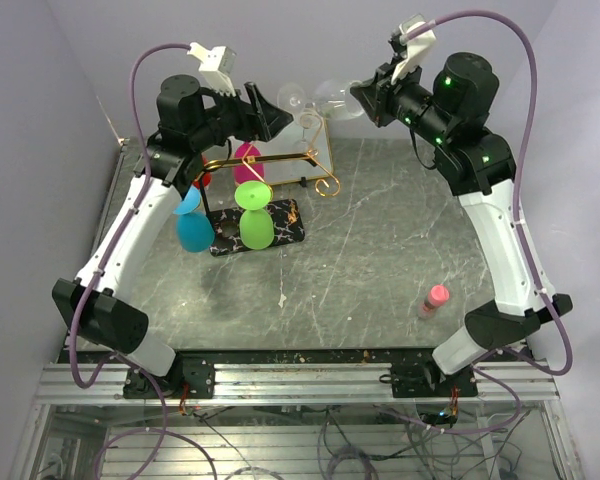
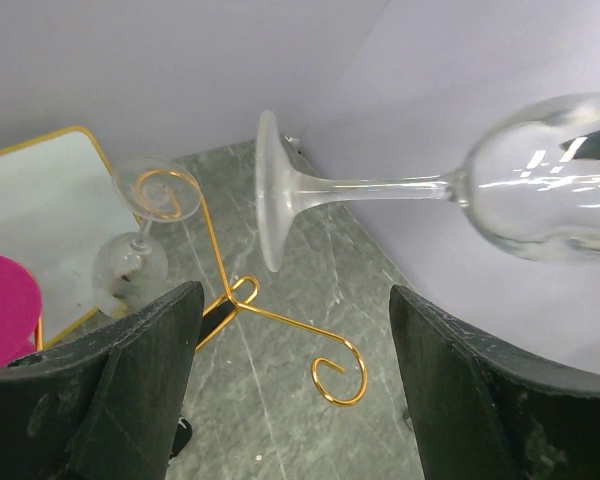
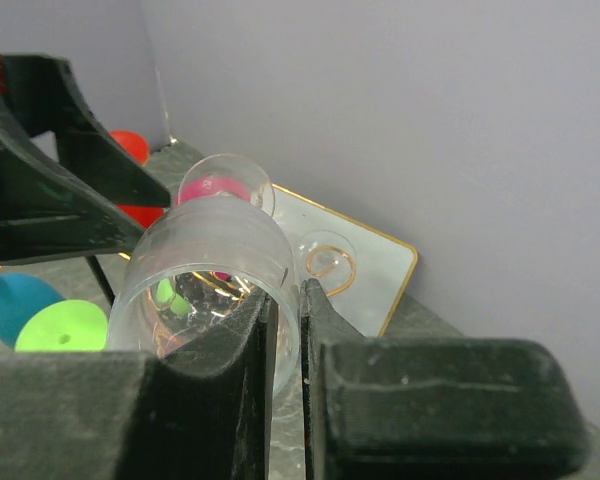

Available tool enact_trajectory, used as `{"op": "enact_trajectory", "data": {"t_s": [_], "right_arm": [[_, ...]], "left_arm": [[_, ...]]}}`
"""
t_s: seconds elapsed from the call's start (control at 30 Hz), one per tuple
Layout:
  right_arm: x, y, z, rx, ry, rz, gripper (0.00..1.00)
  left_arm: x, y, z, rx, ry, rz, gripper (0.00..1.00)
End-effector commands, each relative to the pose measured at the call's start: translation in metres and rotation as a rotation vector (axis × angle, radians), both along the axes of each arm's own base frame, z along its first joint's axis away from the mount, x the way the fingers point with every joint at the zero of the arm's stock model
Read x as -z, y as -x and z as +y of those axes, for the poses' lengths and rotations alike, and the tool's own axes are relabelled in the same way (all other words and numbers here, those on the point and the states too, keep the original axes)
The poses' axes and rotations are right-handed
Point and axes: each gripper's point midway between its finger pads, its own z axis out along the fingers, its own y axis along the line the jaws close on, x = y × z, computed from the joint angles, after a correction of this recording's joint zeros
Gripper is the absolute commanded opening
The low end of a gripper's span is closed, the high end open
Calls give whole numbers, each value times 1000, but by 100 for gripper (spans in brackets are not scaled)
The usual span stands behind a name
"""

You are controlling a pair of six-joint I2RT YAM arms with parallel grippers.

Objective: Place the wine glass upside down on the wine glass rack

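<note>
A clear wine glass (image 1: 325,97) is held on its side above the back of the table, foot (image 2: 270,190) toward the left arm. My right gripper (image 3: 288,300) is shut on its rim (image 3: 210,265), one finger inside the bowl and one outside. My left gripper (image 2: 295,385) stands open just short of the foot, with nothing between its fingers (image 2: 110,390). The gold wine glass rack (image 1: 280,160) stands below on its black slab (image 1: 285,235). A pink glass (image 1: 247,158), a green glass (image 1: 255,215) and a blue glass (image 1: 193,225) hang from it upside down.
A gold-rimmed white tray (image 2: 40,190) lies at the back by the wall, with another clear glass (image 2: 130,265) hanging upside down from the rack in front of it. A small pink bottle (image 1: 435,298) lies at the right of the table. A red glass hangs upside down from the back of the rack.
</note>
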Motion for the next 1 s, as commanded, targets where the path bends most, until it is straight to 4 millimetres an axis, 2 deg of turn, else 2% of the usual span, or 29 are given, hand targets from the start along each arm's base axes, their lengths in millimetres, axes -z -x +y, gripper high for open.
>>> {"op": "enact_trajectory", "data": {"t_s": [0.0,0.2,0.53,0.8,0.97], "right_arm": [[-40,28,0,-62,-80,-86,0],[-39,37,3,-100,-84,-73,0],[-31,47,-2,-107,-72,-63,0],[-30,52,1,-142,-80,-52,0],[-31,50,-1,-137,-84,-53,0]], "left_arm": [[-10,6,-9,42,75,-13,86],[-11,12,-14,89,117,-23,86],[-20,26,-9,162,147,-66,77],[-21,28,-7,178,151,-73,59],[-21,30,-8,192,151,-73,44]]}}
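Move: The clear wine glass, held sideways by its rim in the right fingers, has its middle some 8 cm to the left hand's right, 2 cm ahead and 5 cm above it. From the right hand it lies about 4 cm ahead and 8 cm to the left, level. From the left hand, the rack's free hook is roughly 3 cm back, 9 cm right and 18 cm below; the hanging clear glass is 8 cm ahead, 5 cm right and 15 cm below. Backward by about 4 cm, with a small rise and partial sink and a slight counter-clockwise turn, the right hand brings the wine glass foot-first to the left hand, keeping its pinch on the rim. The left hand dips about 2 cm and comes back up, easing back 2 cm and turning clockwise some 10 degrees, while its wide-open fingers close to about half around the foot. ##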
